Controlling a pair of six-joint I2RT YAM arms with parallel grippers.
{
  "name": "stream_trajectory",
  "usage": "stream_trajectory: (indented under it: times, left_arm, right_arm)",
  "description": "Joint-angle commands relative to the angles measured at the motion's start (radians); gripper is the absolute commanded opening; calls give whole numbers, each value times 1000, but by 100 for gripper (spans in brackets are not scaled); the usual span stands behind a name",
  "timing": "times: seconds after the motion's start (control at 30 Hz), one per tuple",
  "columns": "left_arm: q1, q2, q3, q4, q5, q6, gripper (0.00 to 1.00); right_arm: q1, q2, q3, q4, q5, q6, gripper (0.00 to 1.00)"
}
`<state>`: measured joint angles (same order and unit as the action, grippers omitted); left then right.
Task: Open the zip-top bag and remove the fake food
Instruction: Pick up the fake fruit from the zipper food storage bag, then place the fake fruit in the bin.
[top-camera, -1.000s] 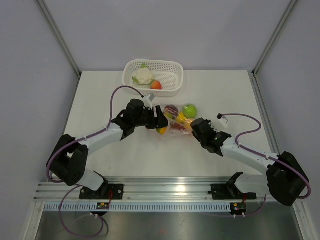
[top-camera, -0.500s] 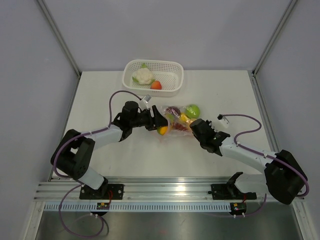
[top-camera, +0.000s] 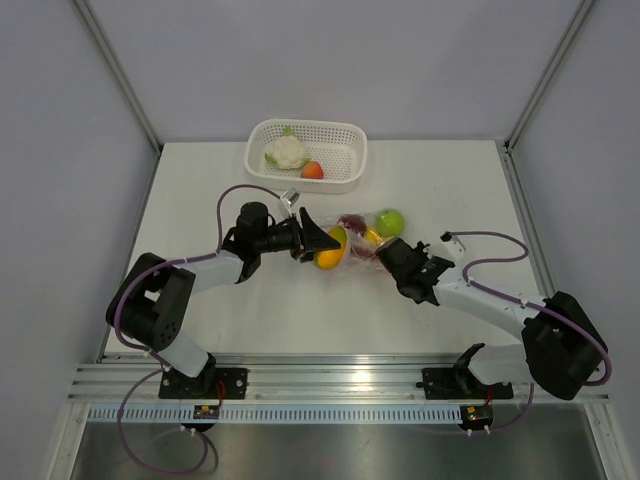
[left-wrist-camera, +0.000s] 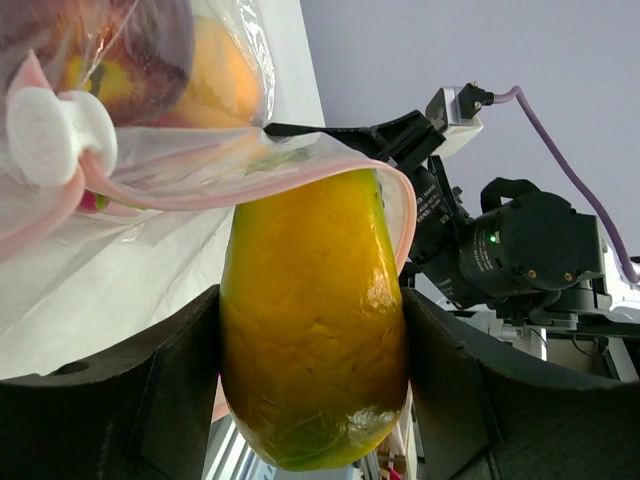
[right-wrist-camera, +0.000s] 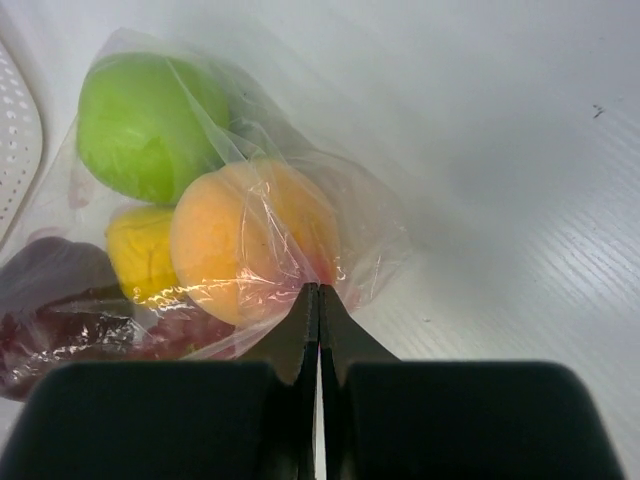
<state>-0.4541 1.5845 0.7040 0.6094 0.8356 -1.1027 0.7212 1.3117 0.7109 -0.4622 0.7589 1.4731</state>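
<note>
The zip-top bag (top-camera: 362, 238) lies mid-table, clear with a pink zip strip (left-wrist-camera: 200, 185). My left gripper (top-camera: 322, 243) is shut on a yellow-orange fruit (left-wrist-camera: 312, 330) that sticks out of the bag's open mouth; in the top view this fruit (top-camera: 331, 256) is at the bag's left end. My right gripper (right-wrist-camera: 318, 296) is shut on the bag's plastic at its other end (top-camera: 385, 252). Inside the bag are a green apple (right-wrist-camera: 145, 125), a peach (right-wrist-camera: 250, 235), a yellow piece (right-wrist-camera: 140, 250) and a dark red piece (right-wrist-camera: 55, 285).
A white perforated basket (top-camera: 355, 150) stands at the back of the table and holds a cauliflower (top-camera: 287, 152) and an orange-red piece (top-camera: 312, 170). Its edge (right-wrist-camera: 15, 140) shows at the left of the right wrist view. The right arm (left-wrist-camera: 520, 250) is in the left wrist view.
My right gripper has closed on the bag's end and moved slightly right. My left wrist has turned and drawn back a little, with the yellow-orange fruit coming out of the bag's mouth.
</note>
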Motion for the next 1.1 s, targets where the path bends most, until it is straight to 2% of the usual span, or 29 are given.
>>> stream_trajectory:
  times: [0.0, 0.33, 0.53, 0.57, 0.6, 0.63, 0.7, 0.73, 0.77, 0.83, 0.93, 1.07]
  left_arm:
    - [23, -14, -12, 105, 28, -13, 62]
    - [31, -27, 12, 117, 95, 3, 62]
    - [31, -49, 11, 104, 79, 64, 61]
    - [31, -72, 17, 66, 74, 88, 61]
    - [31, -89, 46, -3, 39, 186, 61]
    - [31, -112, 69, -225, -4, 255, 61]
    - [28, -182, 129, -417, -158, 373, 61]
    - [28, -208, 137, -519, -199, 438, 61]
    - [28, -230, 138, -551, -229, 457, 61]
    - [28, -291, 160, -661, -344, 509, 61]
    - [26, -340, 169, -735, -456, 544, 61]
    - [26, -340, 189, -784, -515, 566, 61]
  right_arm:
    - [3, -48, -2, -136, 149, 64, 0]
    - [-23, -25, 42, -228, 217, 73, 0]
    - [-31, -22, 41, -190, 198, 33, 0]
    - [-34, -23, 38, -188, 198, 35, 0]
    - [-34, -23, 39, -185, 197, 33, 0]
    - [-34, -23, 39, -184, 195, 23, 0]
    - [-35, -22, 45, -187, 194, 23, 2]
    - [-34, -22, 47, -188, 192, 21, 9]
    - [-34, -25, 47, -188, 191, 16, 13]
    - [-34, -31, 47, -175, 184, -5, 29]
    - [-34, -52, 36, -132, 169, -53, 32]
    - [-34, -72, 25, -99, 143, -89, 34]
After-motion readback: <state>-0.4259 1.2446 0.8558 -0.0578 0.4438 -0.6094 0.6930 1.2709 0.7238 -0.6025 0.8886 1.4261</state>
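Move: The left hand already grips the mango, its end still inside the bag's pink-rimmed mouth; the white basket lies about 25 cm ahead of it, 5 cm left and 7 cm lower. The eggplant in the bag is some 7 cm ahead, 5 cm right and 8 cm below. From the right hand, shut on the bag's lower corner, the mango is about 16 cm left, 2 cm ahead and 6 cm higher; the peach is 3 cm left and 2 cm ahead, the green apple 8 cm ahead and 3 cm left. Rightward, the right hand first draws its pinch of bag about 5 cm away from the mango, then opens partway and lets go. The left hand, nearly still until then, swings left some 6 cm, rising about 3 cm and going slightly forward, fingers tipping down roughly 25 degrees and turning counter-clockwise, keeping its hold as the mango leaves the bag mouth. ##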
